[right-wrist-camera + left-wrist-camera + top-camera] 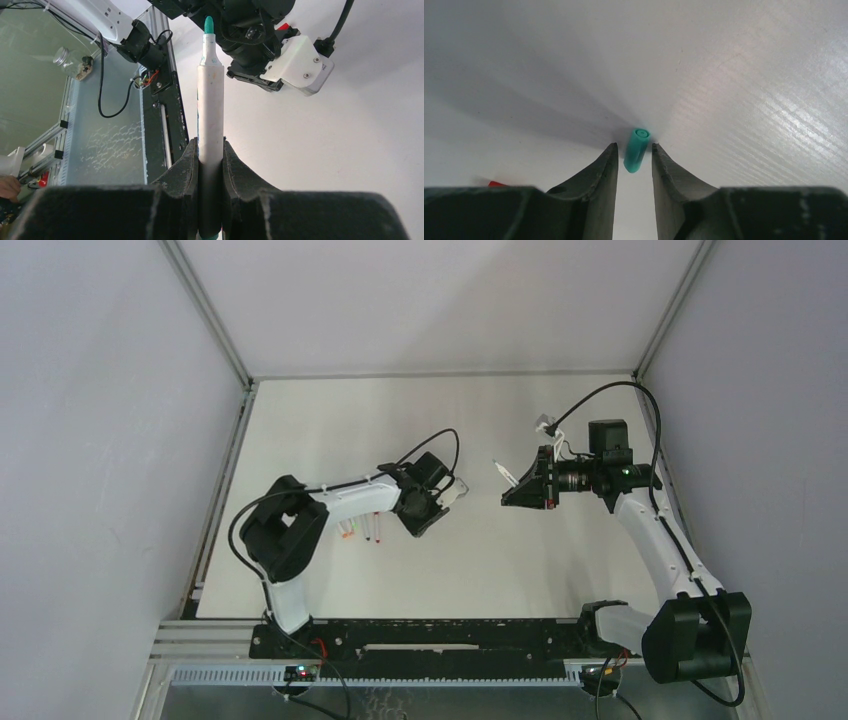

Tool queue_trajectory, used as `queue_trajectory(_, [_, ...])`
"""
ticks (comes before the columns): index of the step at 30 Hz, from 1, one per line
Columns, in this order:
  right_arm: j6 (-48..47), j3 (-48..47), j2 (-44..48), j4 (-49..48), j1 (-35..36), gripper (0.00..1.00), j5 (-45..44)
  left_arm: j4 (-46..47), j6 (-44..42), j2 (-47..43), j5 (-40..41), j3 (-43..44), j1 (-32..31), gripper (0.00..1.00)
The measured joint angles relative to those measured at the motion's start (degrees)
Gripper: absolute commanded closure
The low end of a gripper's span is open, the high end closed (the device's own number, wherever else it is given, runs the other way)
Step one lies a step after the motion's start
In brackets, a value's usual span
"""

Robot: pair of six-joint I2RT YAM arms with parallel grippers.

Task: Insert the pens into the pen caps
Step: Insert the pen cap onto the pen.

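A teal pen cap (636,150) lies tilted on the white table between the fingertips of my left gripper (634,145). The jaws stand close around the cap, with a thin strip of table showing on each side of it. From above, the left gripper (450,496) is low at mid-table. My right gripper (210,142) is shut on the white barrel of a pen (210,100), and the pen's teal tip (208,22) points towards the left arm. The right gripper (512,488) hangs to the right of the left one. Other pens (362,531) lie by the left forearm.
A red object (496,183) shows at the left edge of the left wrist view. The table (450,410) is enclosed by grey walls and metal posts. The black base rail (420,635) runs along the near edge. A glass jar (67,59) sits off the table.
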State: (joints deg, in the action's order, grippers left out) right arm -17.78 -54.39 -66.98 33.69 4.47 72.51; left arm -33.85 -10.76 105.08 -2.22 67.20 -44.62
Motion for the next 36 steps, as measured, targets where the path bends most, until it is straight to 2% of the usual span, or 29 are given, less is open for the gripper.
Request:
queue_trajectory(5, [0.0, 0.0, 0.0, 0.02, -0.02, 1.0, 0.0, -1.14, -0.33, 1.36, -1.05, 1.64, 0.13, 0.66])
queue_trajectory(11, [0.0, 0.0, 0.0, 0.02, -0.22, 1.0, 0.02, -2.4, -0.39, 2.43, -1.11, 3.13, 0.42, 0.73])
queue_trajectory(21, [0.0, 0.0, 0.0, 0.0, -0.37, 1.0, 0.28, -3.58, 0.02, 2.84, -0.74, 3.74, 0.59, 0.74])
queue_trajectory(27, [0.0, 0.0, 0.0, 0.02, -0.37, 1.0, 0.5, -4.11, 1.88, 2.84, -0.09, 3.74, 0.74, 0.99])
queue_trajectory(32, [-0.2, 0.0, 0.0, 0.09, -0.37, 1.0, 0.48, -2.45, 6.12, 1.88, 0.79, 2.82, 0.76, 1.0])
queue_trajectory(36, [-0.87, 0.0, 0.2, 0.55, -0.37, 1.0, 0.44, 1.31, 11.15, -3.41, 1.07, -0.9, 0.79, 1.0])
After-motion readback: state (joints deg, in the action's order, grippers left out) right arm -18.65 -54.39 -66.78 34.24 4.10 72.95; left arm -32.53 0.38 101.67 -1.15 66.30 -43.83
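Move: The teal pen cap lies practically at the left hand point, between the parted fingertips and about 1 cm below it. Left of that hand lie the pens: the red-capped one about 8 cm left and 2 cm farther out, the black-capped one some 10 cm left and also 2 cm out. From the right hand, which already holds the white pen, the teal cap lies about 16 cm left, 3 cm ahead and 22 cm below. Keep the left gripper down over the teal pen cap, creeping only about half a centimetre at most, then shut the part-open fingers fully so the tips pinch the cap from both sides. Then start straight up, about 2 cm, while turning the wrist some 10 degrees counter-clockwise. Hold the right hand still, keeping its grip on the white pen. ##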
